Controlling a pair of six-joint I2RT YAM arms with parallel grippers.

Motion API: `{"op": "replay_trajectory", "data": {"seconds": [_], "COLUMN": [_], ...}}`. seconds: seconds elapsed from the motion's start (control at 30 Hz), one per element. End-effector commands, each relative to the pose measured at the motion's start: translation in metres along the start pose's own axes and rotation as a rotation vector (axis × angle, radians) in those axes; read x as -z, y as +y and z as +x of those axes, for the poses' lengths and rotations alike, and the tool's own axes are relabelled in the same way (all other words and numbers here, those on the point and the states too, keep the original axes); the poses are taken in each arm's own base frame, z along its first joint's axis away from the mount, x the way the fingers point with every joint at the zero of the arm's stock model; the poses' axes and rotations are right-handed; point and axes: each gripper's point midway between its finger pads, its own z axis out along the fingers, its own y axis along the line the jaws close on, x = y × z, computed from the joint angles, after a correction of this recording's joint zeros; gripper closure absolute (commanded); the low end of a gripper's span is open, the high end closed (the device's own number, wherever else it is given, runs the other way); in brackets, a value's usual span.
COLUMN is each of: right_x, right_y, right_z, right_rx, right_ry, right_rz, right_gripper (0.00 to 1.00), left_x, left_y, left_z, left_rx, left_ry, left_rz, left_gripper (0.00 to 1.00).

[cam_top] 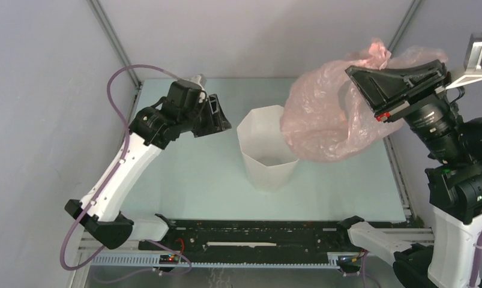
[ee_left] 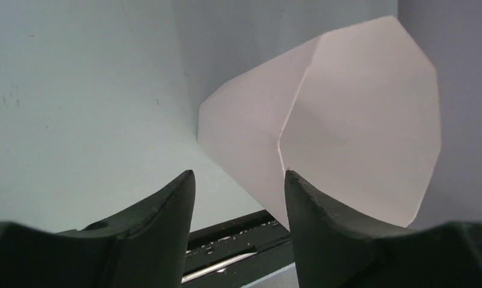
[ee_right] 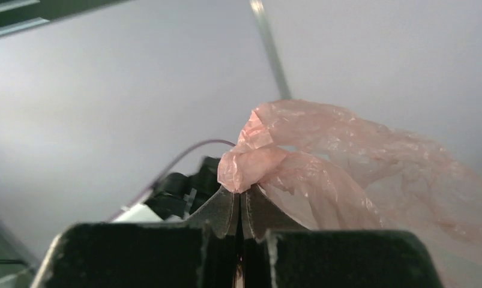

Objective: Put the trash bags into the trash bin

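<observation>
The white faceted trash bin (cam_top: 267, 150) stands upright in the middle of the table. The pale-pink trash bag (cam_top: 328, 114) hangs in the air just right of the bin, its lower edge over the bin's right rim. My right gripper (cam_top: 353, 72) is shut on a bunched part of the bag (ee_right: 250, 168), held high at the right. My left gripper (cam_top: 220, 117) is open and empty, left of the bin. In the left wrist view the gripper (ee_left: 238, 180) faces the bin's side wall (ee_left: 346, 138) a short way off.
The pale-green table surface (cam_top: 190, 180) lies inside grey enclosure walls. A black rail (cam_top: 256, 234) runs along the near edge between the arm bases. A metal frame post (ee_right: 271, 51) shows behind the bag.
</observation>
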Motion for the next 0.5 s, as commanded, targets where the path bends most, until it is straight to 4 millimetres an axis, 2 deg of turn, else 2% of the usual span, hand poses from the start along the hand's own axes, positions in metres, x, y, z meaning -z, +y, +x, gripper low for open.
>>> {"op": "replay_trajectory", "data": {"seconds": [0.0, 0.17, 0.23, 0.3, 0.33, 0.47], "right_x": [-0.028, -0.057, -0.069, -0.077, -0.077, -0.051], "right_y": [0.052, 0.075, 0.073, 0.052, 0.034, -0.050], "right_z": [-0.023, -0.023, -0.017, -0.007, -0.001, 0.033], "right_rx": [-0.187, -0.321, -0.384, -0.423, -0.437, -0.481], "right_ry": [-0.042, -0.059, -0.050, -0.053, -0.066, -0.131], "right_rz": [-0.288, -0.414, -0.407, -0.286, -0.186, 0.234], "right_gripper": [1.00, 1.00, 1.00, 1.00, 1.00, 1.00], "left_x": [0.028, 0.059, 0.070, 0.079, 0.084, 0.103], "left_y": [-0.010, -0.004, 0.000, 0.004, 0.007, 0.021], "left_z": [-0.006, -0.005, -0.001, 0.005, 0.008, 0.019], "left_rx": [-0.009, -0.027, -0.013, 0.005, 0.018, 0.055], "left_ry": [-0.071, -0.134, -0.153, -0.162, -0.167, -0.196], "left_rz": [0.081, 0.115, 0.126, 0.134, 0.136, 0.138], "left_gripper": [0.35, 0.19, 0.16, 0.15, 0.14, 0.11]}}
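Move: My right hand holds the pink bag by its knotted top, with the bag's body hanging about 12 cm below and a few cm to the left. The white trash bin stands some 10 cm to the left of that hand and 5 cm ahead, its middle roughly 50 cm lower. From my left hand, the bin is about 11 cm to the right, 5 cm back and 18 cm below. I swing the shut right hand about 8 cm left to bring the bag over the bin, rising some 5 cm on the way, then reach forward and dip back to my starting height, turning counter-clockwise and tipping the hand down. I keep the bag pinched. Meanwhile my empty left hand backs away from the bin, up and left, tilting up about 10 degrees and opening nearly wide. ##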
